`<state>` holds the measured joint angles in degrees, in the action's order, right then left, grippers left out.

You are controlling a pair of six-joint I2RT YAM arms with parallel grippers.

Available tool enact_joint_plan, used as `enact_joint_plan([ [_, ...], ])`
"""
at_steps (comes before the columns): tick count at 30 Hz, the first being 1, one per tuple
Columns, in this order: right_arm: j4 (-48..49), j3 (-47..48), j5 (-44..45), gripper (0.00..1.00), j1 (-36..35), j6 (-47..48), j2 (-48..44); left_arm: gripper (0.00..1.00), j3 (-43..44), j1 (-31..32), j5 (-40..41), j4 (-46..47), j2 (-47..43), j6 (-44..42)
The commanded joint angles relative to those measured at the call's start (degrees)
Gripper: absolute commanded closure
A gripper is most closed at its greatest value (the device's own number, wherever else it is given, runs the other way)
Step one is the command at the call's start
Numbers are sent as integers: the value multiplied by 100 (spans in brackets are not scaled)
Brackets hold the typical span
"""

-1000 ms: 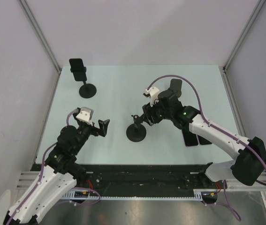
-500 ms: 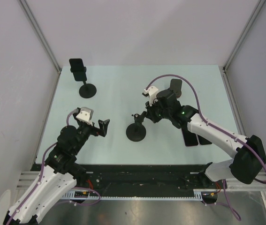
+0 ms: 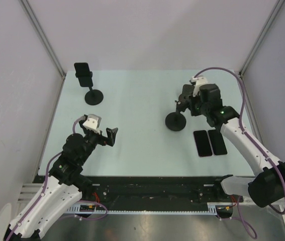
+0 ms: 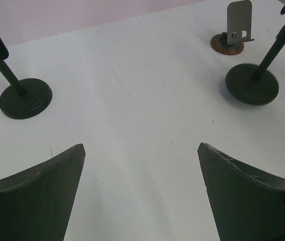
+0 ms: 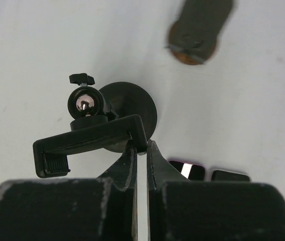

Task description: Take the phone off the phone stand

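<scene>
A black phone [image 3: 83, 73] sits clamped in the phone stand [image 3: 93, 96] at the far left of the table; the left wrist view shows that stand's base [image 4: 25, 98]. My left gripper [image 3: 111, 136] hangs open and empty [image 4: 141, 148] near the front left, well short of it. My right gripper [image 3: 183, 104] is shut on the clamp arm of a second, empty black stand [image 3: 175, 121] at the right. In the right wrist view its fingertips [image 5: 142, 146] pinch the clamp's corner above the round base [image 5: 132, 108].
Two dark phones [image 3: 201, 143] [image 3: 217, 141] lie flat side by side at the right, just in front of the empty stand. A small grey metal stand on a brown disc [image 4: 235, 31] stands behind it. Grey walls close in both table sides.
The right gripper closed on the empty stand's clamp and carried the stand from the table's middle back and to the right. The left arm has not moved.
</scene>
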<state>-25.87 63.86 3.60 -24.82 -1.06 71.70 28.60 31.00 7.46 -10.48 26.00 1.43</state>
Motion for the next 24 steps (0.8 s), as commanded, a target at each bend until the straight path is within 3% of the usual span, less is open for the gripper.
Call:
enact_joint_plan([
  [1,284,637,229,100,949,-166,-262,0,49,20,176,99,28,-126],
  [11,608,1322,300,100,2375,-70,713,0,58,-33,458,90,125,-319],
  [24,1101,2596,18,100,2904,80,2304,0,76,-182,546,108,406,-354],
])
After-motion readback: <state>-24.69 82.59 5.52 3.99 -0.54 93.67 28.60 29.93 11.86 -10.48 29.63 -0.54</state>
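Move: Out beyond the right hand, which already holds the emptied black phone stand by its holder just off the table, bare table for setting it down lies some 14 cm ahead and 20 cm right, about 16 cm below. The wood-based stand is roughly 17 cm ahead and 5 cm right; the nearer phone lies about 12 cm back and 13 cm right, its neighbour 11 cm back and 22 cm right. That bare spot is about 24 cm ahead and 64 cm right of the left hand. Swinging right past the near side of the wood-based stand, the right hand carries the black stand about 20 cm rightward and 12 cm forward towards the bare far-right table, sideways first, then more forward. It rises slightly, sinks back a little below its starting height, and turns about 30 degrees clockwise, fingers still shut on the holder. ##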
